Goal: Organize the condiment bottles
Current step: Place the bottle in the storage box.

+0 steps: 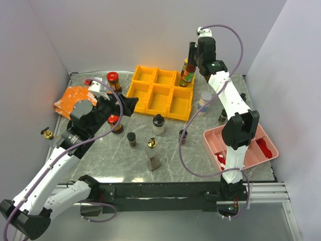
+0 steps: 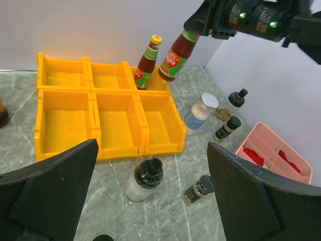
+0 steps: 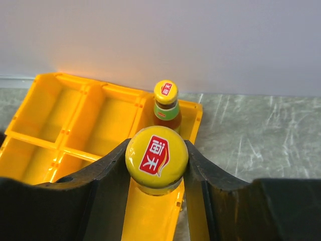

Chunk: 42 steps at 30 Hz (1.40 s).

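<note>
My right gripper (image 3: 156, 168) is shut on the yellow cap of a red-labelled sauce bottle (image 2: 175, 55), held tilted above the back right bin of the yellow organizer (image 1: 150, 83). A second sauce bottle (image 3: 166, 103) of the same kind stands in that bin. My left gripper (image 2: 151, 146) hangs open over the table in front of the organizer, holding nothing. Below it stand a clear jar with a black cap (image 2: 144, 178) and a small dark bottle (image 2: 199, 189). A silver-capped jar (image 1: 204, 102), a gold-capped bottle (image 1: 152, 155) and two red-capped jars (image 1: 113, 80) stand around.
A pink tray (image 1: 213, 138) with red packets sits at the right front. An orange cloth (image 1: 72, 98) lies at the left, behind my left arm. Two small dark bottles (image 2: 226, 128) stand between the silver-capped jar and the tray. White walls close in on three sides.
</note>
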Tool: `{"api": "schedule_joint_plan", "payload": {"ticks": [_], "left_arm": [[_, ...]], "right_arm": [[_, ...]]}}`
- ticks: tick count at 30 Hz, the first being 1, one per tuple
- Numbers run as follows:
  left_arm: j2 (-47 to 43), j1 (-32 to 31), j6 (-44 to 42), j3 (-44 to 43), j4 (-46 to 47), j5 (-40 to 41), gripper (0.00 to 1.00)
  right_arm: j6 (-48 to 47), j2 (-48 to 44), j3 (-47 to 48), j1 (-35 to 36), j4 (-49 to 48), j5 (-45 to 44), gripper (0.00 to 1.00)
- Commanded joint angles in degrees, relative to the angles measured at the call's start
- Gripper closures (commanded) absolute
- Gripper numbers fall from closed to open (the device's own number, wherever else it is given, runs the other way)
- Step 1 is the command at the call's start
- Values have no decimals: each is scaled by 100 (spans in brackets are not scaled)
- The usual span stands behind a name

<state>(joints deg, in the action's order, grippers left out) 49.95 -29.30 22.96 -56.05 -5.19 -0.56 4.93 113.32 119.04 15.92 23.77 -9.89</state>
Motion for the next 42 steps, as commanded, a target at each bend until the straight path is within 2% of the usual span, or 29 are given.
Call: {"api": "schedule_joint_plan", "payload": {"ticks": [1,13,33,36,40,42], "left_arm": [[-109,-23,-143,-116,115,38,4],[-100,-14,-125,-125,115,-6,4],[-100,-14,-108,-143,106,-67,4],[-109,-14,-108,-143,115,-67,4],[-126,-14,-108,-134,106,-50,3],[-117,-15,-125,-134,115,-41,4]], "right_arm": [[131,94,374,-10,-891,-74,100],[122,507,181,-2,-1621,-101,100],[52,727,-1041,7,-2808,-259,100],[35,823,-1067,51,-2799,-311,94],[-10,832,-1251,113,-2887,-487,75],[26,815,-1313,113,-2922,-531,68]]}}
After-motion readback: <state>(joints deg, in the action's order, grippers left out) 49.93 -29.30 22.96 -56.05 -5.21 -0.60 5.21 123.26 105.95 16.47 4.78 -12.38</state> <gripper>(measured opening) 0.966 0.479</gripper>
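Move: The bottle in the right hand is meant for the free spot in the storage box's far-right compartment, about 4 cm ahead, 1 cm left and some 30 cm below the hand. The standing bottle is some 6 cm beyond that spot. The empty front-right compartment is about 6 cm back and 4 cm left of the hand, the white-lidded jar about 11 cm back and 7 cm right. From the left hand the spot is roughly 33 cm ahead, 20 cm right and 34 cm down. Keeping its grip around the bottle's neck, just under the yellow cap, the right hand lowers the bottle about 14 cm in all into the far-right compartment, on the near side of the standing bottle. It sinks some 4 cm while easing forward about as much, levels off briefly as it goes on forward, then drops nearly straight down and stops; the wrist hardly turns and the fingers stay shut on the bottle. ##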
